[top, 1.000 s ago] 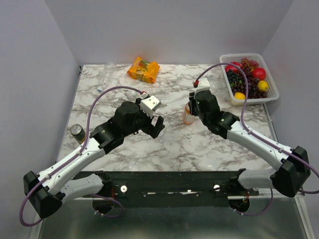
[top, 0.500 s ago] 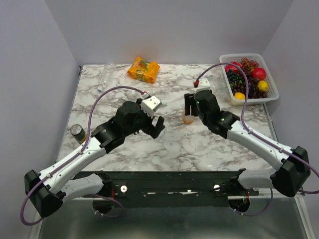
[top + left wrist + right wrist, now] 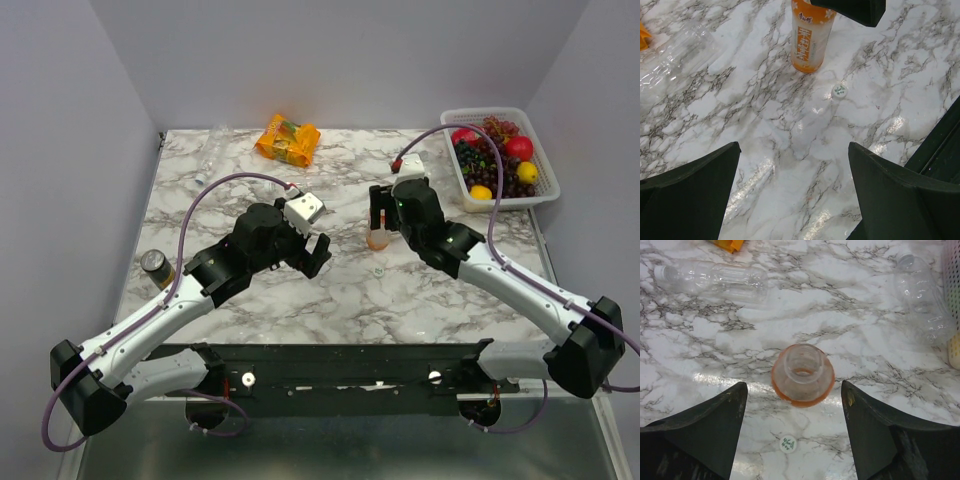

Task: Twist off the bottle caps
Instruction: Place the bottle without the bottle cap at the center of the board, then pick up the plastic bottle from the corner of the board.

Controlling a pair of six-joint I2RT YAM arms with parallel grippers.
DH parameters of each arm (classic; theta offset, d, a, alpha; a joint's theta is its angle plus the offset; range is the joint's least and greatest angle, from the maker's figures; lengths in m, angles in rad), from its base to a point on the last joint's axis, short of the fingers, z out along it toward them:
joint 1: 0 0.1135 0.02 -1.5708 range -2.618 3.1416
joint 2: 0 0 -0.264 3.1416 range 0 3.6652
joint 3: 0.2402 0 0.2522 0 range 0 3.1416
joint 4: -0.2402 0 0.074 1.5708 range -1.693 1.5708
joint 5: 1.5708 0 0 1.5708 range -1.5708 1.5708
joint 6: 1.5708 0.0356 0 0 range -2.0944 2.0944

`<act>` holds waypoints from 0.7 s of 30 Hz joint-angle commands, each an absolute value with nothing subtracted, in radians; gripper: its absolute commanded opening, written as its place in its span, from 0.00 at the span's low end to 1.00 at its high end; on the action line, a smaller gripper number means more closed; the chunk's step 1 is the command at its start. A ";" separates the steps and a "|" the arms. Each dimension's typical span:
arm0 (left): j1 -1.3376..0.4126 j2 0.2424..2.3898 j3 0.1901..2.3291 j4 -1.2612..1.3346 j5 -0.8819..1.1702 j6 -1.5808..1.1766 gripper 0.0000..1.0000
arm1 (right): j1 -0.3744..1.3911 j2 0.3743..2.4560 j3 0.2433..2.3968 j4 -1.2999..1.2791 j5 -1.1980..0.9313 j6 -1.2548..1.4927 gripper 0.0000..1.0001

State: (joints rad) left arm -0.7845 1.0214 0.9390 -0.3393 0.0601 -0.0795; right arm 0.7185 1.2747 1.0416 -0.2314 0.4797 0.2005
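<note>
The orange bottle [image 3: 803, 374] stands upright on the marble, its mouth bare. Its white cap [image 3: 788, 443] lies flat on the table just in front of it. My right gripper [image 3: 794, 385] hangs open above the bottle and holds nothing. In the top view the bottle [image 3: 377, 238] sits under the right gripper [image 3: 381, 213], with the cap [image 3: 378, 269] beside it. My left gripper [image 3: 792, 150] is wide open over bare marble, short of the bottle [image 3: 810, 35] and cap [image 3: 839, 91]. A clear bottle [image 3: 715, 277] lies on its side with a white cap on. Another clear bottle [image 3: 922, 295] lies near the basket.
A white basket [image 3: 545, 160] of fruit stands at the back right. An orange snack packet [image 3: 288, 138] lies at the back middle. A clear bottle [image 3: 210, 152] lies at the back left, and a dark can [image 3: 154, 264] stands near the left edge.
My right gripper, shut at the orange bottle's top a second ago, has opened and lifted back slightly. The left arm has hardly moved.
</note>
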 commanded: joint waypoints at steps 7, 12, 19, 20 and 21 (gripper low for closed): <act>-0.782 1.028 0.948 -0.350 0.057 -0.086 0.99 | 0.718 1.174 1.028 -0.239 0.483 0.192 0.84; -0.782 1.017 0.945 -0.344 0.051 -0.086 0.99 | 0.697 1.099 1.020 -0.239 0.460 0.172 0.83; -0.782 1.012 0.945 -0.339 0.060 -0.086 0.99 | 0.421 1.049 1.038 -0.227 0.192 0.175 0.83; -0.782 1.011 0.942 -0.341 0.060 -0.084 0.99 | 0.390 1.060 1.045 -0.224 0.139 0.173 0.83; -0.782 1.011 0.942 -0.339 0.060 -0.084 0.99 | 0.362 1.072 1.052 -0.225 0.114 0.170 0.83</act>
State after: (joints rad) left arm -0.7845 1.0248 0.9390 -0.3393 0.0601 -0.0795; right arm 0.4622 1.0466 1.0290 -0.2256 0.2951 0.1825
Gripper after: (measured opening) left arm 0.988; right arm 0.828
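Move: The opened orange bottle stands upright between my right hand's open fingers, its middle roughly 5 cm below and perhaps 2 cm ahead. Its cap lies about 6 cm back from my right hand, level sideways, on the table some 14 cm down. One clear bottle lies about 15 cm ahead and 18 cm left; another is 18 cm ahead and 15 cm right, with the fruit basket beyond. From my left hand the orange bottle is about 12 cm ahead and 13 cm right. With the fingers already open, I lift my right hand off around the bottle's shoulder, first mostly straight up with a slight draw back, then swing it quickly to the right while still rising, away from the bottle and towards the fruit basket. That makes about 7 cm up and 8 cm right, the fingers tipping up and the left side rolling up some 10 degrees. My fingers stay open. ##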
